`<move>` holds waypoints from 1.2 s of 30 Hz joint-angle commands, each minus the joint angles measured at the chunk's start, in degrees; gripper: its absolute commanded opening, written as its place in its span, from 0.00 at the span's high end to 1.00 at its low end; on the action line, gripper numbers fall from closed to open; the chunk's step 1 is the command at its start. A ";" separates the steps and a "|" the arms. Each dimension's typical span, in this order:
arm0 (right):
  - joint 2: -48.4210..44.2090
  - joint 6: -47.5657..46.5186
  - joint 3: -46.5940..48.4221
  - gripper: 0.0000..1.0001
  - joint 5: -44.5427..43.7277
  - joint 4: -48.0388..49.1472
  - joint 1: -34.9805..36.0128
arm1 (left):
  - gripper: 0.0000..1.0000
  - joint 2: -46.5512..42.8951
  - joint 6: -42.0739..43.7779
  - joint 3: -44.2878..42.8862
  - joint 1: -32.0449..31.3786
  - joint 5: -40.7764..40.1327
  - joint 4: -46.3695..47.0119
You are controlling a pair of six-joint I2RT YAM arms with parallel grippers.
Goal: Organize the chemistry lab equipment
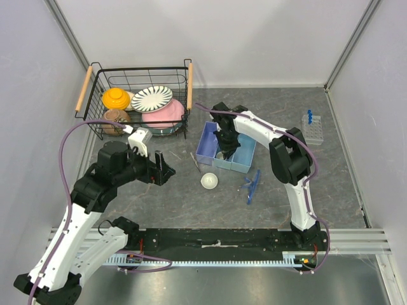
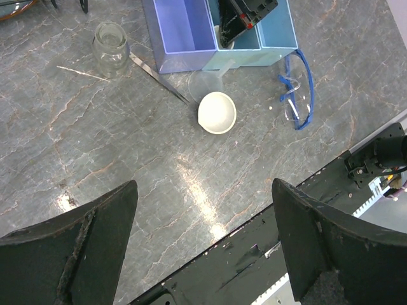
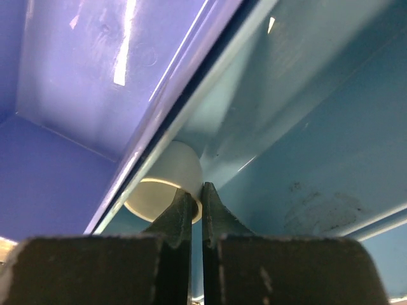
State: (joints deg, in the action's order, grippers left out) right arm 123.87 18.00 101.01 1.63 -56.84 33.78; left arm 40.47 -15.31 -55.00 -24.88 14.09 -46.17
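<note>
My right gripper [image 1: 227,152] reaches down into a light-blue compartment of a purple and blue three-part bin [image 1: 206,143]. In the right wrist view it [image 3: 196,194] is shut on the rim of a tiny white cup [image 3: 166,181], one finger inside and one outside. The cup sits against the bin's divider [image 3: 172,101]. A white dome-shaped dish [image 1: 209,181] [image 2: 217,112] rests on the table just in front of the bin. Beside it lies a thin metal spatula [image 1: 195,162] [image 2: 159,77]. My left gripper [image 1: 166,168] [image 2: 203,184] hovers open over bare table, holding nothing.
A clear tube rack [image 1: 312,129] with blue-capped tubes [image 1: 310,115] stands at the far right. Blue-framed clear glasses [image 1: 251,184] [image 2: 296,95] lie right of the dish. A small glass jar [image 2: 110,49] stands left of the bin. A black wire basket [image 1: 137,76] with crockery stands at the back left.
</note>
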 commanded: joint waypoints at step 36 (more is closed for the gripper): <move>-11.27 -0.16 13.69 0.57 -11.55 -8.99 9.71 | 0.08 1.63 2.13 -0.63 0.01 0.15 1.61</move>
State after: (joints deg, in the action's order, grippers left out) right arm 119.52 17.19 113.73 -7.55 -64.36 38.26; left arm 42.13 -15.29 -54.98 -24.86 14.02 -46.17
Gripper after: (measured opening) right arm 0.424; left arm 0.924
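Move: The small white cup is still pinched at its rim in the right fingers, low in the near end of the blue box's middle compartment, with its middle about 1 cm back, 1 cm left and 1 cm below. From that hand the white bowl is some 10 cm back and 5 cm left, the tweezers about 2 cm back and 9 cm left, the blue goggles 11 cm back and 9 cm right. From the left hand the cup is roughly 15 cm ahead, 14 cm right and 21 cm down. The right fingers open a little under halfway and let go of the cup's rim while the hand stays low in the box's middle compartment, edging less than 1 cm to the left. Then the hand eases about 3 cm forward, away from the cup, and rises faster and faster to about 9 cm up, drifting partly back and another 1 cm left late in the climb while the fingertips swing forward by some 15 degrees and the fingers stay parted. ##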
